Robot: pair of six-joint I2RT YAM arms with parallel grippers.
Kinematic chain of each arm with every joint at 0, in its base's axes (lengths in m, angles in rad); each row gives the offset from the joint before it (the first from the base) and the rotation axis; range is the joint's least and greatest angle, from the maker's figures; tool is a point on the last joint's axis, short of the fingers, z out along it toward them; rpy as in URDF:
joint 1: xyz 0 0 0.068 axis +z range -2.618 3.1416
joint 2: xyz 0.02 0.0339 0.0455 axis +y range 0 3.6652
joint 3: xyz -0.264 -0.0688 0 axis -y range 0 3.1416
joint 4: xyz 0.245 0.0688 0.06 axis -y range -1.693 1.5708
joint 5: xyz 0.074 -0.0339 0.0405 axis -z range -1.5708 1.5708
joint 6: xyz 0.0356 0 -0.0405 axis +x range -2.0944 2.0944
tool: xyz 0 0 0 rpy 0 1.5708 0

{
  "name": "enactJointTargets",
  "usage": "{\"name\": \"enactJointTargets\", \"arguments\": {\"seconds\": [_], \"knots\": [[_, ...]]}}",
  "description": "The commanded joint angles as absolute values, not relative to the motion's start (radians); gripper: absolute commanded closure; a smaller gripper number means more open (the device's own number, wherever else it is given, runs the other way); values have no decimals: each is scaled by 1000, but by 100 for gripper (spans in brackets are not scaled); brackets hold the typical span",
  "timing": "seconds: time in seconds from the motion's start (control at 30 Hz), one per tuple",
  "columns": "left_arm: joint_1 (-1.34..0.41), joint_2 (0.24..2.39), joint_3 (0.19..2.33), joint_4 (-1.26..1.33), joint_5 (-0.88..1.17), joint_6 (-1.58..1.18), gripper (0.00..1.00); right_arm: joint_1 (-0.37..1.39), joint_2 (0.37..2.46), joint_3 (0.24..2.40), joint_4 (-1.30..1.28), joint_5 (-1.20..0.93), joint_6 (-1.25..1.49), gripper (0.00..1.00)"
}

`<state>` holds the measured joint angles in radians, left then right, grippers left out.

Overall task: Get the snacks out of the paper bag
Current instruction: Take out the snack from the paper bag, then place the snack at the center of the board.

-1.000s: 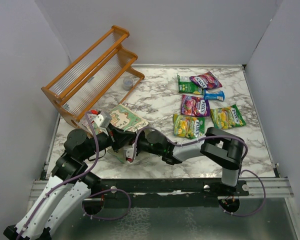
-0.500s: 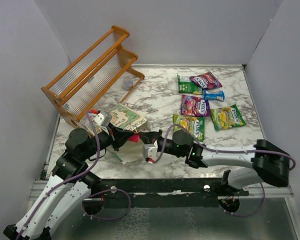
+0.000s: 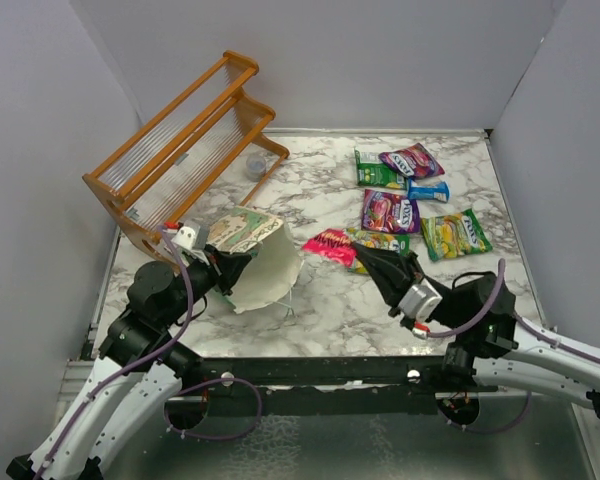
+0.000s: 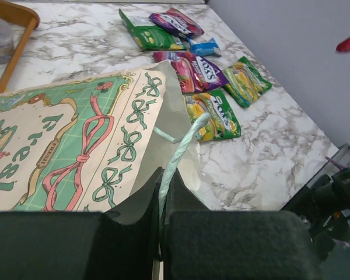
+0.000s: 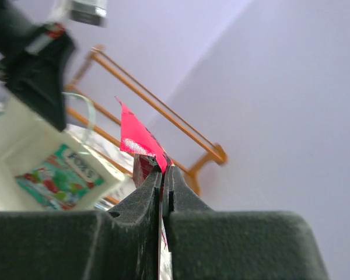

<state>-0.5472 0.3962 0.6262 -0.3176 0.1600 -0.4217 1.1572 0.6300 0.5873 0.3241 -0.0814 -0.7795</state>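
Observation:
The pale-green paper bag [image 3: 252, 250] lies tipped with its cream mouth facing right. My left gripper [image 3: 223, 268] is shut on its string handle [image 4: 179, 153], which runs between the jaws [image 4: 162, 182]. My right gripper [image 3: 365, 257] is shut on a red snack packet [image 3: 330, 243], held above the table right of the bag; that packet [image 5: 137, 140] sticks out of the shut jaws [image 5: 164, 170]. A teal-and-red packet [image 5: 57, 174] shows at the bag's mouth. Several snacks lie at the right: green [image 3: 377, 172], purple [image 3: 412, 160], blue [image 3: 428, 190], purple-pink [image 3: 390, 211], yellow-green [image 3: 456, 233].
An orange wooden rack [image 3: 180, 150] leans at the back left, with a small clear cup [image 3: 255, 165] beside its foot. Grey walls enclose the marble table [image 3: 330, 300] on three sides. The rack's corner [image 4: 11, 14] shows in the left wrist view.
My right arm has pulled back out of the bag and swung right, carrying the red packet. The left gripper still holds the bag, and its mouth stands open wider.

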Motion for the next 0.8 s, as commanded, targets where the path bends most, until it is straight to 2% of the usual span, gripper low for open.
{"name": "enactJointTargets", "arguments": {"seconds": [0.0,0.07,0.13,0.3,0.5,0.67,0.77], "knots": [[-548,374,654,-347,48,-431,100,1157,649,589,441,335,-754,99],[-548,377,654,-345,52,-432,100,1143,722,593,522,540,-772,99],[-548,386,653,-340,69,-430,100,1077,789,606,524,621,-711,99],[-560,424,648,-318,126,-437,100,724,871,597,368,443,-244,99],[-603,443,645,-318,129,-443,100,436,913,511,168,526,376,99],[-602,399,641,-321,89,-448,100,287,809,373,144,399,589,99],[-601,375,638,-324,62,-451,100,271,779,337,89,430,681,98]]}}
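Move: My right hand holds the red pack. The bare table between the two yellow packs lies about 19 cm ahead, 24 cm to the right and 35 cm below it; from my left hand that spot is some 14 cm ahead and 45 cm to the right. From my right hand, the left yellow pack is 22 cm ahead and 10 cm right, the right yellow pack 29 ahead and 33 right, the purple pack 37 ahead and 14 right. I swing the pinched red pack away from the bag with my right hand, forward and to the right first, then steeply down, some 37 cm in all, towards the laid-out packs, easing back a little at the end. The wrist turns about 80 degrees clockwise, so that my fingers go from pointing left to pointing forward and slightly down. They stay shut. My left hand keeps the bag's handle, dipping slightly. ##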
